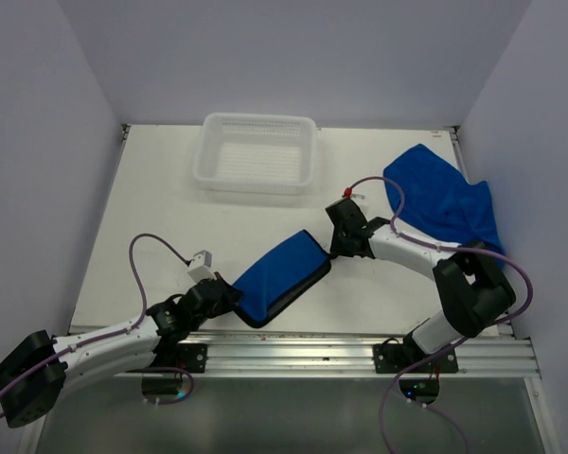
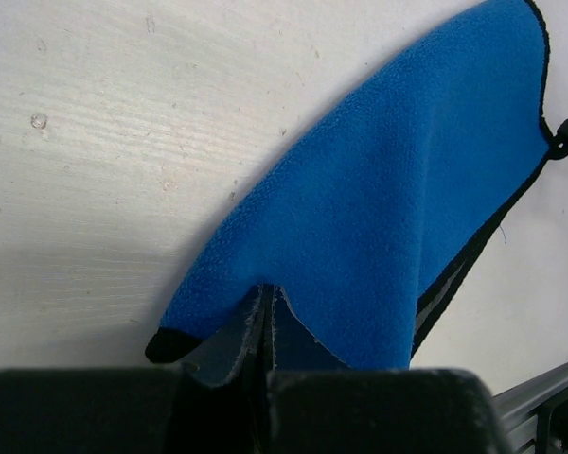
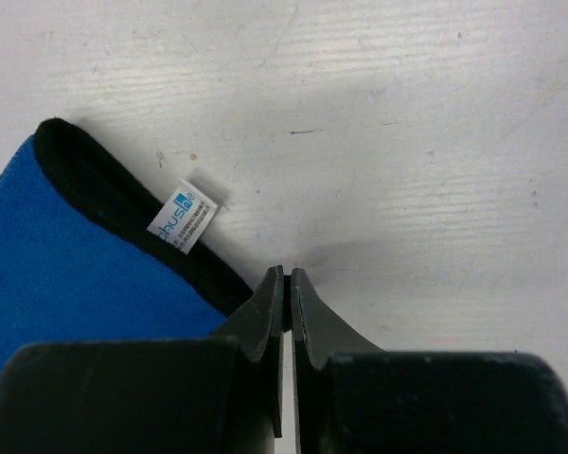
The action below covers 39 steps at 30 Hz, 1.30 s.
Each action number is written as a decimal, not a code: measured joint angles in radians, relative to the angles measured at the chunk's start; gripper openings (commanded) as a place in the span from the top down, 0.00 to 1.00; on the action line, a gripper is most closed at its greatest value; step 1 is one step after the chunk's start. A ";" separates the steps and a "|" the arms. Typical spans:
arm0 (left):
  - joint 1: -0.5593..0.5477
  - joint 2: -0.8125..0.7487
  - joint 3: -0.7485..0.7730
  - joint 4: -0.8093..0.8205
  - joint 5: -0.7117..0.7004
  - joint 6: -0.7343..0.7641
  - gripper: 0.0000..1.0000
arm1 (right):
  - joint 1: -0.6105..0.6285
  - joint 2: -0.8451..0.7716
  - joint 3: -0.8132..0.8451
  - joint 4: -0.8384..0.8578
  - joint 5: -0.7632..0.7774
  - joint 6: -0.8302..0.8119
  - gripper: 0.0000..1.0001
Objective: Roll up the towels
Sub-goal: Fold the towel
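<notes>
A royal-blue towel [image 1: 282,276] with a black hem lies folded in a diagonal band across the table's middle. My left gripper [image 1: 235,295] is shut on its near left corner; in the left wrist view the cloth [image 2: 398,189] bunches up into the tips of the gripper [image 2: 265,288]. My right gripper [image 1: 333,251] sits at the towel's far right corner. In the right wrist view the gripper [image 3: 287,272] is shut, with a sliver of the black hem between the tips, and the towel [image 3: 57,274] and its white label [image 3: 183,216] lie to the left. A second blue towel [image 1: 443,200] lies crumpled at the right rear.
A white plastic basket [image 1: 256,180] stands at the back centre, with nothing in it. A metal rail [image 1: 360,350] runs along the table's near edge. Purple cables [image 1: 151,248] loop over both arms. Walls close in the table's left, right and back.
</notes>
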<state>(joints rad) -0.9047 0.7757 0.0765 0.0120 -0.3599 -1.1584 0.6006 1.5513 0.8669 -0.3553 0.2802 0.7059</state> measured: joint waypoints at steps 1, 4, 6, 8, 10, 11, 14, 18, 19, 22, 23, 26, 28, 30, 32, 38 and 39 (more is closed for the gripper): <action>0.000 0.000 0.000 0.000 0.000 0.000 1.00 | -0.004 0.000 0.006 -0.005 0.001 -0.003 1.00; 0.000 0.000 0.000 0.000 0.000 0.000 1.00 | -0.014 0.002 0.018 -0.016 0.006 -0.010 1.00; 0.000 0.000 0.000 0.000 0.000 0.000 1.00 | -0.021 0.005 0.021 -0.019 0.010 -0.011 1.00; 0.000 0.000 0.000 0.000 0.000 0.000 1.00 | -0.027 0.013 0.022 -0.020 0.011 -0.015 1.00; 0.000 -0.001 0.000 0.000 0.000 0.000 1.00 | -0.032 0.019 0.023 -0.025 0.012 -0.018 1.00; 0.000 -0.002 0.000 0.000 0.000 0.000 1.00 | -0.033 0.023 0.023 -0.027 0.013 -0.019 1.00; 0.000 -0.002 0.000 0.000 0.000 0.000 1.00 | -0.036 0.034 0.029 -0.027 0.014 -0.027 1.00; 0.000 -0.002 0.000 0.000 0.000 0.000 1.00 | -0.039 0.043 0.034 -0.030 0.015 -0.033 1.00; 0.000 -0.002 0.000 0.000 0.000 0.000 1.00 | -0.040 0.046 0.034 -0.030 0.015 -0.034 1.00; 0.000 -0.002 0.000 0.000 0.000 0.000 1.00 | -0.047 0.047 0.034 -0.032 0.017 -0.037 1.00; 0.000 -0.002 0.000 0.000 0.000 0.000 1.00 | -0.050 0.047 0.034 -0.031 0.017 -0.037 1.00; 0.000 -0.001 0.000 0.000 0.001 0.000 1.00 | -0.058 0.050 0.034 -0.031 0.016 -0.038 1.00; 0.000 -0.001 0.000 0.000 0.001 0.001 1.00 | -0.061 0.056 0.035 -0.030 0.014 -0.042 0.93; 0.000 -0.001 0.000 0.000 0.001 0.003 1.00 | -0.062 0.064 0.041 -0.031 0.011 -0.048 0.78; 0.000 -0.001 0.000 0.000 0.001 0.013 1.00 | -0.064 0.067 0.049 -0.033 0.001 -0.058 0.68; -0.001 -0.001 0.014 -0.013 0.007 0.048 1.00 | -0.065 0.053 0.102 -0.052 -0.015 -0.092 0.52; -0.001 -0.001 0.016 -0.015 0.008 0.052 1.00 | -0.065 0.039 0.108 -0.057 -0.016 -0.098 0.52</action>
<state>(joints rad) -0.9058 0.7750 0.0925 -0.0029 -0.3519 -1.1061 0.5354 1.5906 0.9745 -0.4122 0.2638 0.6083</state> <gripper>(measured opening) 0.005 0.474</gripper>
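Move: My right hand already pinches the folded towel's near-right corner loop, which I take about 2 cm right and 1 cm out. From this hand the towel's middle lies roughly 11 cm left and 7 cm back, its white tag about 3 cm left and 3 cm ahead, and its far corner some 6 cm left and 6 cm ahead, all 1 to 2 cm lower. From my left hand, the held loop is about 21 cm right and 12 cm ahead, 1 cm higher. While my left hand stays put, its shut fingertips still pinning the towel's other end, my right hand draws the pinched loop about 2 cm right and a little forward, away from that end, easing down some 1 cm towards the table. There my right fingers open about halfway and let the loop go; I lift clear by about 3 cm, drifting forward and slightly left. ##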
